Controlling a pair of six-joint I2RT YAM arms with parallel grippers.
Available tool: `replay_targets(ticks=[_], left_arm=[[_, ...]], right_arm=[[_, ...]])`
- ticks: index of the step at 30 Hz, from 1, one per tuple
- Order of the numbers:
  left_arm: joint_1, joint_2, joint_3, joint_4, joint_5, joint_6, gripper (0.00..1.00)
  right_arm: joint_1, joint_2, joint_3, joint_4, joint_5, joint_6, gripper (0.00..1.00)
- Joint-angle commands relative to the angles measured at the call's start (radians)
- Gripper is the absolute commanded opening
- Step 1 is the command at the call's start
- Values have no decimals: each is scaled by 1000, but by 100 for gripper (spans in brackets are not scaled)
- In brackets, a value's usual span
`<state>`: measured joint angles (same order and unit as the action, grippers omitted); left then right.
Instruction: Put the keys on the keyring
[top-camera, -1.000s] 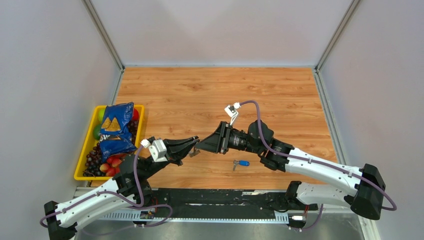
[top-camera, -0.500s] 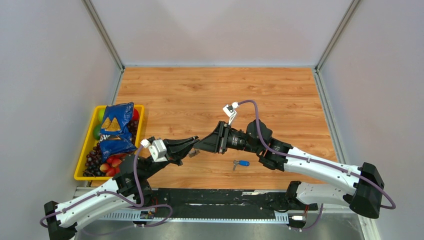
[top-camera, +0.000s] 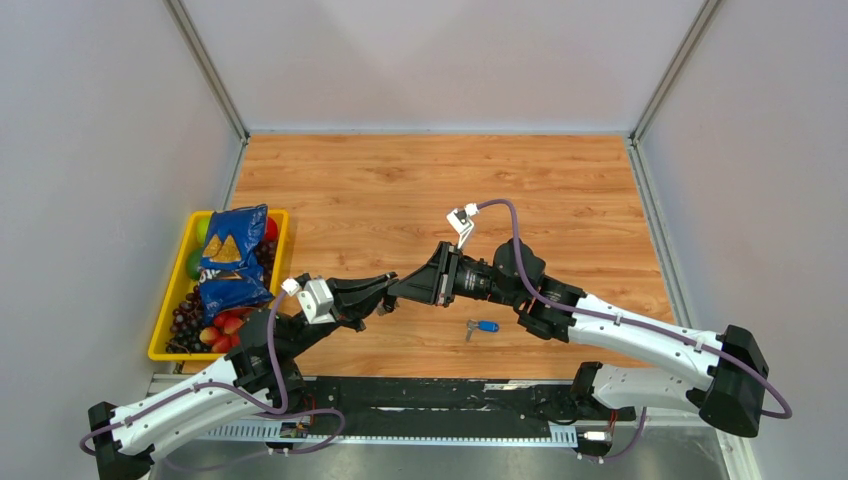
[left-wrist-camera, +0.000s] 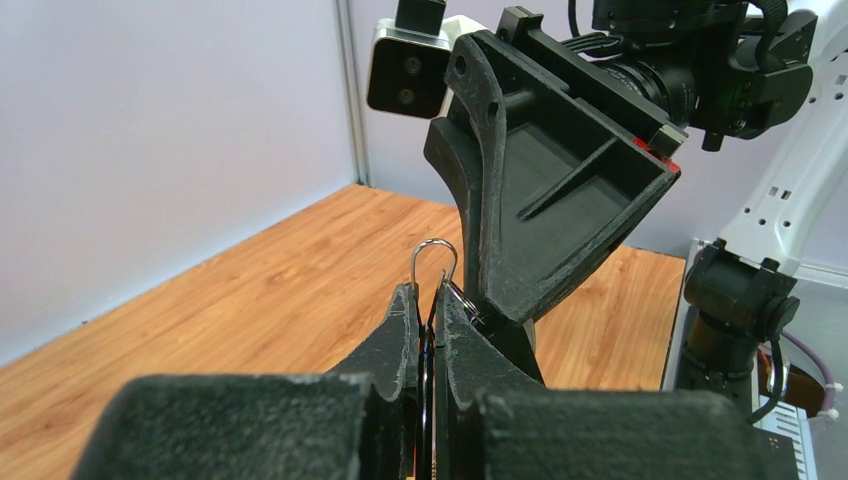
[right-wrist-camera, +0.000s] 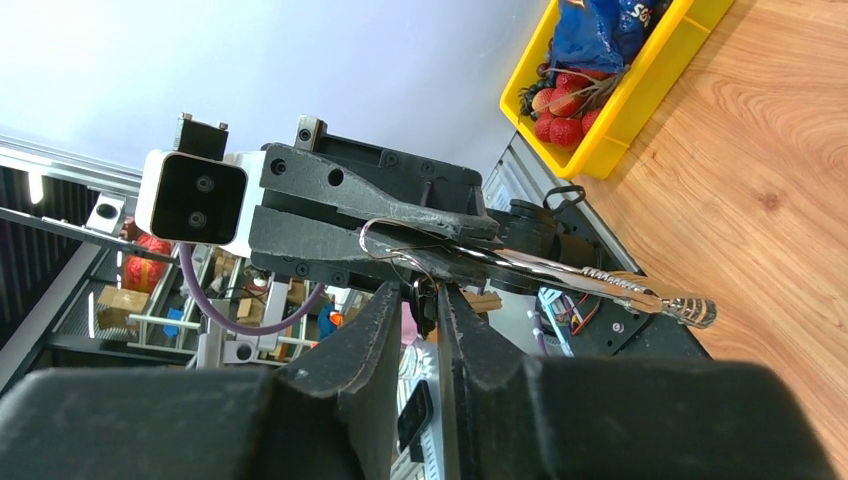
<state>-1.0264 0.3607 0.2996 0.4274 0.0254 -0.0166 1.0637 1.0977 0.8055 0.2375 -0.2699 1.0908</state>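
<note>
My left gripper is shut on the keyring, and a thin wire loop sticks out above its fingertips. My right gripper meets it tip to tip over the near middle of the table. Its jaws stand narrow, with a black-headed key pinched between the tips, right against the ring wire. The right fingers fill the left wrist view just behind the loop. A blue-headed key lies on the wood below the right arm. Whether the black key is threaded on the ring is hidden.
A yellow bin holding a blue chips bag and fruit stands at the left table edge. Grey walls close in the table on three sides. A silver rod with a coiled end shows beside the left arm in the right wrist view.
My right gripper has shifted slightly left toward the left gripper and its jaws have narrowed onto the black-headed key. The left gripper and the blue-headed key have not moved.
</note>
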Motion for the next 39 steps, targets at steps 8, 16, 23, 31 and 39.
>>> replay_targets(ticks=[8,16,23,31,39], left_arm=[[-1,-6,1,28,20,7,1],[-4,-7,-8,34,24,13,1],[-8,3,-9,30,22,16,1],[-8,14,-6,6,24,14,9],[-8,32,-6,-10,48,2,36]], right_arm=[[5,-32,52,46,43,9,0],[7,-64,71,49,75,-20,0],[5,-57,95,48,73,-29,0],[5,-55,105,46,71,-37,0],[6,-57,134,47,68,-57,0]])
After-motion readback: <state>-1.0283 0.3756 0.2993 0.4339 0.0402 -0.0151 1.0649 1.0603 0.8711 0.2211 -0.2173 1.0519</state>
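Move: The keyring, held upright in the left gripper's shut fingertips, has its upper loop about 1 cm above the left hand and 1 cm to its right. That loop is also about 1 cm ahead of and 1 cm above the right hand, whose part-open fingers already surround it. The black key fob hangs about 2 cm straight below the right hand; the blue-fobbed key lies some 5 cm ahead of it, 17 cm to its right and 28 cm below. Finish shutting the right gripper on the keyring's upper loop, then lift it about 4 cm, mostly after the fingers have closed, easing slightly forward and right. Hold the left gripper in place with its fingers shut through most of the lift, then open them to about a third so that the right gripper carries the ring. ##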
